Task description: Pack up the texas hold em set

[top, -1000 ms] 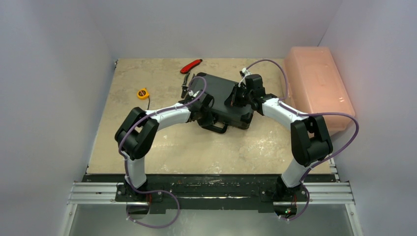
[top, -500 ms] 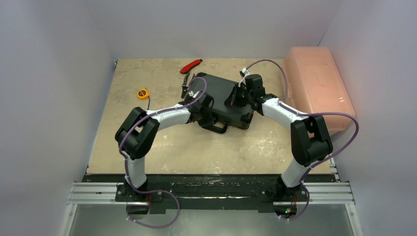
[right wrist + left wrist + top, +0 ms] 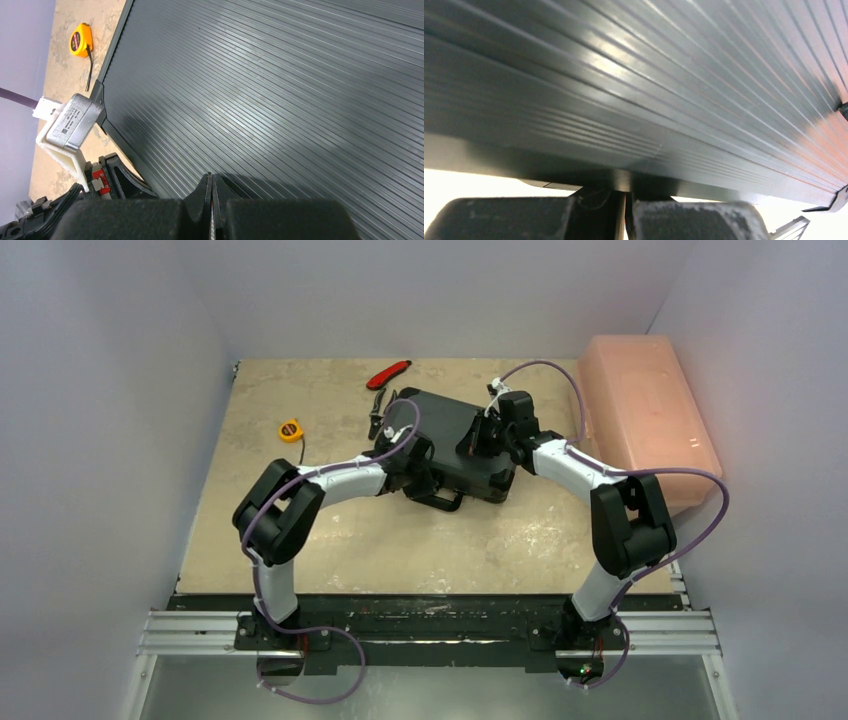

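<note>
The black ribbed briefcase lies shut on the table, its handle facing the near side. My left gripper is shut and presses against the case's front left edge beside the handle. In the left wrist view the ribbed case fills the frame above my shut gripper. My right gripper is shut, its tips resting on the lid's right part. The lid also shows in the right wrist view, under my right gripper. Chips, card decks, dice and discs are hidden.
A red utility knife lies behind the case. A yellow tape measure lies to its left and also shows in the right wrist view. A pink plastic box stands along the right wall.
My left wrist has shifted very slightly against the case's front edge. The case and my right arm have not moved.
</note>
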Motion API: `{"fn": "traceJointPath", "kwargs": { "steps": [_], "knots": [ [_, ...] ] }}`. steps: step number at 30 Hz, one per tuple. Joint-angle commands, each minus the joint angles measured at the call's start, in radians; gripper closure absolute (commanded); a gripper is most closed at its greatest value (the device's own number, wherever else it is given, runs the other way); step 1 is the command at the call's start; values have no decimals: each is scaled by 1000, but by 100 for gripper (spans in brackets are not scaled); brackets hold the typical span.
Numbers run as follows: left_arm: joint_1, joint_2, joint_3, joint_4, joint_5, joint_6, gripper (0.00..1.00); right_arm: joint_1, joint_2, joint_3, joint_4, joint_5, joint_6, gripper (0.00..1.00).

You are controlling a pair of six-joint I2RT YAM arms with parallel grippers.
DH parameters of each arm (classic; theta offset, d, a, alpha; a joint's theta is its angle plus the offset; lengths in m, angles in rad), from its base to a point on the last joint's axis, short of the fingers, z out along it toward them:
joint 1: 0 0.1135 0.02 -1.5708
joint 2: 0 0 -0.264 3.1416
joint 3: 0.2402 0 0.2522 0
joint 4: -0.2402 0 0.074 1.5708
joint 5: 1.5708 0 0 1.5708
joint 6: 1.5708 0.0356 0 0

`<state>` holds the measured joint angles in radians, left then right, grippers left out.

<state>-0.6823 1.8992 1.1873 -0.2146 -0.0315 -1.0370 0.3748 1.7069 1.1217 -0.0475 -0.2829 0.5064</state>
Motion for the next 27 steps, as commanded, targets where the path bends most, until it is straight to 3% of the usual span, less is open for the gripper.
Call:
{"fn": "traceJointPath", "kwargs": {
  "steps": [1, 7, 14, 21, 25, 27],
  "knots": [
    [10, -45, -52, 79, -116, 18, 100, 7, 38, -31, -133, 41, -25, 100],
    [10, -170, -127, 72, -139, 59, 100, 6, -13, -36, -115, 33, -23, 98],
    [7, -314, -187, 27, -181, 138, 98, 7, -97, -29, -96, 26, -31, 62],
    [7, -484, -240, -41, -228, 231, 71, 7, -193, -30, -82, -4, -73, 27],
    [7, -618, -308, -65, -262, 292, 59, 7, -265, -45, -78, 2, -89, 16],
    [6, -692, -337, -79, -279, 333, 48, 8, -305, -54, -75, 6, -95, 11]
  ]
}}
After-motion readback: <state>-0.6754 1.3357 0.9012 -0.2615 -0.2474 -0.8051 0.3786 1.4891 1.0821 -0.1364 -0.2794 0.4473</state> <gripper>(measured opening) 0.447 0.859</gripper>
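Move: The closed poker case lies in front of my left hand, its middle about 9 cm ahead and 4 cm to the right, roughly level. The front latch is right at my closed left fingertips, about 1 cm ahead and 1 cm right. The handle is some 2 cm back, 1 cm right and 2 cm lower; the pruners are 15 cm ahead, 10 cm left, slightly lower. From my right hand the case's middle is about 3 cm left, 1 cm ahead and 5 cm below. I slip my left hand off the case front, first leftward, then climbing as well, some 10 cm up and 9 cm left with a little back; its fingers open about halfway while the wrist tips up some 20 degrees. Slightly later my right hand lifts off the lid, about 6 cm up and 3 cm back, spreading its fingers nearly wide. ##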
